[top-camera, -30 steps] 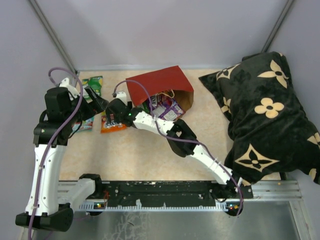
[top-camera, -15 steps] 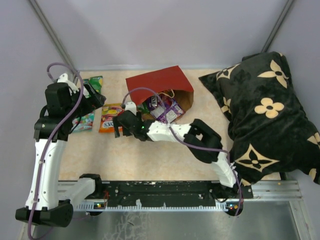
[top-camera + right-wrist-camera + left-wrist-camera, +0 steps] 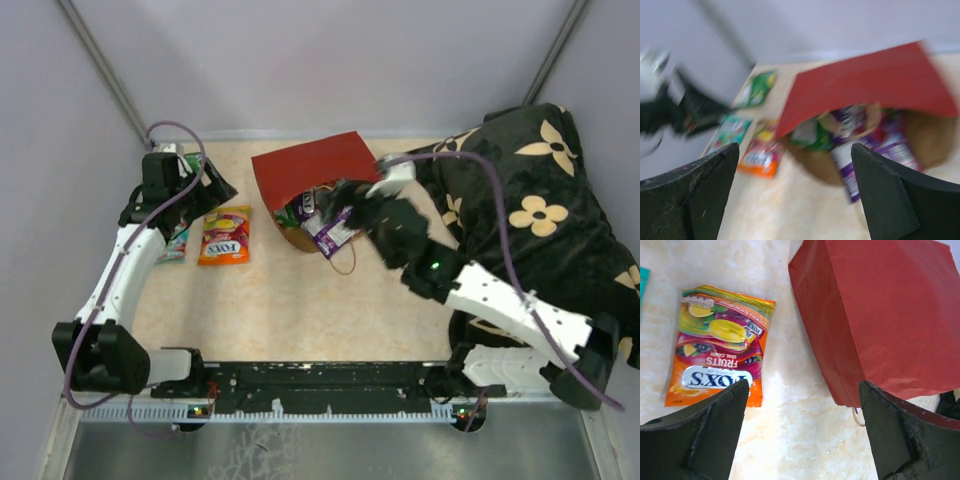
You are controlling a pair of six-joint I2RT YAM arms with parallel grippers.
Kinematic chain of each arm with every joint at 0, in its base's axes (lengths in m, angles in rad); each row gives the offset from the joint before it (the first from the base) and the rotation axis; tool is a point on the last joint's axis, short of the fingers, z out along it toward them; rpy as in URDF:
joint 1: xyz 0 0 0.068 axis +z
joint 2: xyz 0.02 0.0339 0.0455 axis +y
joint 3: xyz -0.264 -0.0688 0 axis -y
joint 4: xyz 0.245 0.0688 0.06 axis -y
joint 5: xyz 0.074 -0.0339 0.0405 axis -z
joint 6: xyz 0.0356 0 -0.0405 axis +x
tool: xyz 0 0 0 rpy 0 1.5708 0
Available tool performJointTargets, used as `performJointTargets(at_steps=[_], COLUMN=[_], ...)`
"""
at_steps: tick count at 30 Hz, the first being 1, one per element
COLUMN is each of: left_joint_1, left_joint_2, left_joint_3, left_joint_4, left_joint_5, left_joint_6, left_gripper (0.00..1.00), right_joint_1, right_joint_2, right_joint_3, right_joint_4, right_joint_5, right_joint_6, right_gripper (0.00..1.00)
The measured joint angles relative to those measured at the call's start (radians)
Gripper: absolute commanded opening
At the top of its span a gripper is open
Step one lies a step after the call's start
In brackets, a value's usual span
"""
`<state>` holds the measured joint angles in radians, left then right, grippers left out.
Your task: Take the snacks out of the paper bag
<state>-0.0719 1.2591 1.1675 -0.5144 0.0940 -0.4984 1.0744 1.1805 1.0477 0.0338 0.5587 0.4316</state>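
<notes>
The paper bag (image 3: 315, 168) lies on its side, red outside up, with its brown mouth toward the near right. Purple snacks (image 3: 327, 226) and a green one (image 3: 300, 211) spill from the mouth. An orange Fox's packet (image 3: 225, 236) lies flat on the table left of the bag, and a teal packet (image 3: 177, 241) shows beside the left arm. My left gripper (image 3: 802, 435) is open over bare table between the orange packet (image 3: 720, 342) and the bag (image 3: 885, 315). My right gripper (image 3: 795, 195) is open and empty in front of the bag's mouth (image 3: 865, 82); that view is blurred.
A large black pillow (image 3: 530, 230) with cream flowers fills the right side, under the right arm. The bag's string handle (image 3: 345, 262) loops onto the table near its mouth. A green packet (image 3: 757, 87) lies at the far left corner. Walls close off the back and left.
My right arm has swung from the orange packet on the left across to the bag's mouth on the right. My left gripper has shifted back and toward the bag. The orange packet stays put.
</notes>
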Motion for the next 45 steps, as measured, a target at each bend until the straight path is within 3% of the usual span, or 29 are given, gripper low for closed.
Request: performJointTargets(at_steps=[3, 6, 8, 12, 17, 21, 28, 35, 37, 41, 42, 45], left_joint_1=[0.000, -0.002, -0.006, -0.017, -0.043, -0.066, -0.097, -0.103, -0.103, -0.103, -0.103, -0.103], left_joint_2=[0.055, 0.114, 0.156, 0.251, 0.414, 0.484, 0.510, 0.512, 0.521, 0.552, 0.563, 0.594], left_joint_3=[-0.019, -0.022, -0.022, -0.018, 0.038, 0.071, 0.103, 0.120, 0.140, 0.166, 0.170, 0.183], left_joint_4=[0.071, 0.140, 0.186, 0.271, 0.313, 0.351, 0.400, 0.396, 0.394, 0.396, 0.396, 0.408], left_joint_5=[0.053, 0.106, 0.140, 0.196, 0.208, 0.205, 0.175, 0.137, 0.131, 0.141, 0.150, 0.195], left_joint_6=[-0.004, -0.010, -0.023, -0.048, -0.071, -0.100, -0.123, -0.116, -0.109, -0.100, -0.099, -0.096], left_gripper=[0.95, 0.95, 0.90, 0.82, 0.79, 0.70, 0.64, 0.63, 0.54, 0.10, 0.04, 0.00], right_joint_1=[-0.262, -0.527, -0.674, -0.827, -0.874, -0.875, -0.875, -0.877, -0.878, -0.888, -0.891, -0.901], right_joint_2=[-0.094, -0.054, 0.048, 0.301, 0.547, 0.698, 0.724, 0.677, 0.660, 0.616, 0.601, 0.565], right_joint_3=[0.010, 0.073, 0.163, 0.324, 0.409, 0.471, 0.429, 0.274, 0.246, 0.206, 0.194, 0.162], right_joint_4=[-0.035, -0.098, -0.140, -0.178, -0.196, -0.201, -0.135, -0.042, -0.031, -0.011, -0.006, -0.005], right_joint_5=[-0.059, -0.191, -0.320, -0.549, -0.711, -0.803, -0.878, -0.896, -0.891, -0.867, -0.859, -0.844], right_joint_6=[-0.013, -0.013, -0.016, -0.019, -0.017, -0.016, 0.014, 0.081, 0.095, 0.114, 0.117, 0.127], right_gripper=[0.90, 0.88, 0.83, 0.74, 0.68, 0.64, 0.36, 0.25, 0.20, 0.01, 0.00, 0.00])
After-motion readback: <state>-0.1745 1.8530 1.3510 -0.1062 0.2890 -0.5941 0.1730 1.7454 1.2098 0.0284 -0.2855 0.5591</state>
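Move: The paper bag lies on its side, mouth towards me, its middle about 13 cm ahead of my left hand, 22 cm to its right and 13 cm below. From my right hand it is about 24 cm ahead, 2 cm to the right and 22 cm below. The purple packet in the mouth is some 17 cm ahead of my right hand, 3 cm right, 27 cm below. The orange packet lies 6 cm ahead of my left hand, 3 cm left, 19 cm down. I take both open hands to opposite side edges of the bag's upper panel. My right swings about 25 cm forward and 18 cm right, then sinks, tipping its fingers down some 30 degrees, and draws back 4 cm while closing on the right edge. My left goes forward, right and down, about 10 cm each way, and shuts late, pinching the left edge. ##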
